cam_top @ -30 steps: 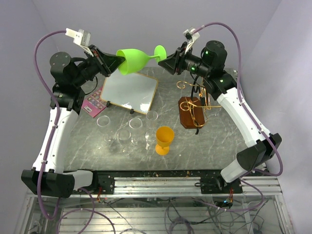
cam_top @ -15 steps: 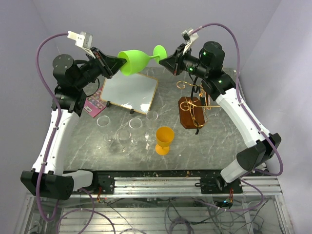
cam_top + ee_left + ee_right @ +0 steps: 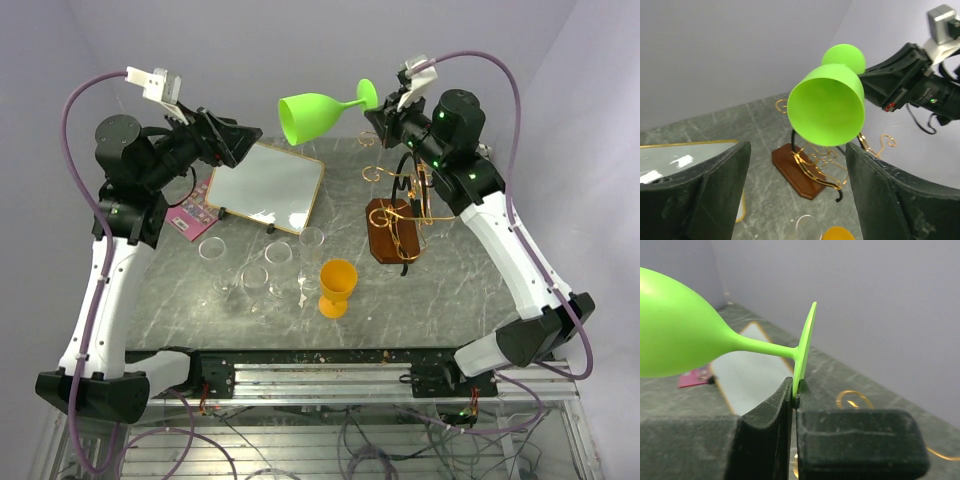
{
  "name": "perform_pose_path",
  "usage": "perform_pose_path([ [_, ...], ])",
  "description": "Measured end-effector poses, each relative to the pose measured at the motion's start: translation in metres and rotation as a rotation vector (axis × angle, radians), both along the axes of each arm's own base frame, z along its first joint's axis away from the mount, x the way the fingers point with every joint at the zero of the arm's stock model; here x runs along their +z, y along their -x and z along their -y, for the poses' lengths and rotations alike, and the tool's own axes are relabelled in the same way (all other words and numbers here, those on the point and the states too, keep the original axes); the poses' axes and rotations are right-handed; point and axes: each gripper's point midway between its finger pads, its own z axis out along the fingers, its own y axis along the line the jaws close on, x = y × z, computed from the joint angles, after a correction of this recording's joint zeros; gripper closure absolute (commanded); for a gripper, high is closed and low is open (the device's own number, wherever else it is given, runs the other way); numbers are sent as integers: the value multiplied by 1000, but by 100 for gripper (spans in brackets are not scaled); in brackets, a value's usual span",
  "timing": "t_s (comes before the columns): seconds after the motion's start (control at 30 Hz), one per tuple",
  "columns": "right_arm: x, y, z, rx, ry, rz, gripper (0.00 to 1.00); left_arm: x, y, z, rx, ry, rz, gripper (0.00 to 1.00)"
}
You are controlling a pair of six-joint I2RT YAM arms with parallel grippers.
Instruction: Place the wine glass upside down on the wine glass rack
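Note:
A bright green wine glass (image 3: 318, 112) hangs sideways in the air above the back of the table, bowl to the left, foot to the right. My right gripper (image 3: 377, 108) is shut on the rim of its foot (image 3: 805, 352), pinched between the two black fingers. My left gripper (image 3: 250, 140) stands open, apart from the bowl (image 3: 826, 105), with nothing between its fingers. The wine glass rack (image 3: 400, 220), gold wire on a dark brown wooden base (image 3: 800, 167), stands on the table below the right gripper.
A white framed board (image 3: 265, 187) lies at the back left beside a pink card (image 3: 187, 214). Several clear glasses (image 3: 268, 265) and an orange goblet (image 3: 337, 287) stand in the middle of the grey marble table (image 3: 190, 310).
The left gripper has opened and let go of the bowl, drawing back to the left. The right gripper has closed on the foot and carried the glass right and slightly up.

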Motion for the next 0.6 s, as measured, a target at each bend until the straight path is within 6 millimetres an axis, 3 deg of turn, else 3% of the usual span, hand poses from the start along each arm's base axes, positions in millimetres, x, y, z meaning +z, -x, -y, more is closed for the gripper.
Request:
perform_pose_path([
  [0.17,5,-9,33,-140,145,106,100,4,2,-16,97,-84,35,10],
  [0.33,-2,-19,57,-236,330,172,100,-1,4,-32,180,-180,63,10],
  [0.6,-24,-39,73,-289,573,202,100,-18,1,-42,219,-293,65,12],
])
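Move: To the right hand's right and well below is the wine glass rack, its middle about 9 cm right, 3 cm back and some 25 cm down. The orange goblet stands roughly 26 cm back and 7 cm left of this hand, about 36 cm lower. The whiteboard is some 25 cm left, 6 cm ahead and equally low. From the left hand, the rack lies about 37 cm right, 4 cm ahead and 28 cm down. Carrying the green wine glass, still pinched by its foot, the right hand sweeps about 7 cm right towards the rack while reaching some 4 cm forward, sinking slightly late on; its wrist rolls left side down by some 30 degrees and swings clockwise, tipping the bowl downward. The left hand, already open and empty, backs off left from the glass, dips a little and rolls its left side up. ##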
